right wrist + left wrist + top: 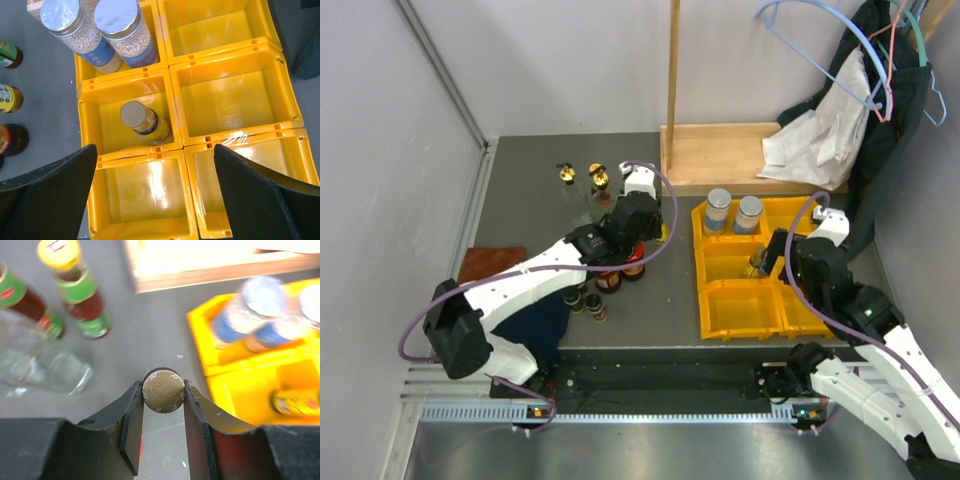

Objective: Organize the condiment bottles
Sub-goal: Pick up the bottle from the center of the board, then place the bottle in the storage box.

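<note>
My left gripper is shut on the round bronze cap of a small condiment bottle; both jaws press its sides. In the top view this gripper sits over the bare grey table, between the bottles and the yellow bin. Two tall clear gold-stoppered bottles stand behind it. My right gripper hangs open above the yellow bin, holding nothing. Two silver-lidded pale jars fill the bin's back-left compartment. A yellow-labelled bottle stands in the compartment in front of them.
A wooden stand and hanging clothes are at the back right. A brown cloth and a dark blue cloth lie at the left. Green-labelled bottles and clear glass stand left of the left gripper.
</note>
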### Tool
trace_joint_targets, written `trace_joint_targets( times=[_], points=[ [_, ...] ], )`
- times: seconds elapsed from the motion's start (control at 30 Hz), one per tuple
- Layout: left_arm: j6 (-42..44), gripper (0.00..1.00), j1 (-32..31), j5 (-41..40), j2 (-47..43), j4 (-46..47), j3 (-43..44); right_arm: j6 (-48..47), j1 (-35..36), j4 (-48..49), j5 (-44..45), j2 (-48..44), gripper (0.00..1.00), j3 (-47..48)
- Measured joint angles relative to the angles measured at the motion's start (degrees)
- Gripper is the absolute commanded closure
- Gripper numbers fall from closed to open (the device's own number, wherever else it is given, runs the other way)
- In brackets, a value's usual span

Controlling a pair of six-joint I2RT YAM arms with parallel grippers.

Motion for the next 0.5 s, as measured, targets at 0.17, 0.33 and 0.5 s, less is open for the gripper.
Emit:
trace_joint_targets(
  times=[0.17,0.33,0.5],
  points=[
    [4.3,1.00,-3.0,5.6,-1.4,0.7,1.6,0.5,0.0,-0.4,0.3,-0.5,0.01,0.0],
    [9.1,1.00,-7.3,13.2,-1.4,1.2,2.1,1.0,0.0,-1.4,1.3,-1.2,0.01,0.2],
    [11.4,1.00,-9.9,19.7,-1.1,2.0,2.1,1.3,0.0,-2.3,2.6,-2.2,0.01,0.3]
  ],
)
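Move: The brown-capped bottle is already off the board in the left hand. The tray's middle-left compartment lies about 21 cm to that hand's right, 4 cm back and 17 cm down. In it, some 6 cm farther right, stands the matching yellow-label bottle; the nearer grain jar is 17 cm right and 6 cm ahead of the hand, the green-label bottle about 5 cm left and 9 cm ahead. From the right hand the compartment lies roughly 11 cm left and 7 cm ahead. The yellow-label bottle, still pinched near its brown cap by the left fingers, is carried clear of the board to the right and back in about equal parts, some 13 cm in all, towards the tray's near left side. It climbs only a couple of centimetres at the start, then travels level, while the hand swings about 30 degrees clockwise. ##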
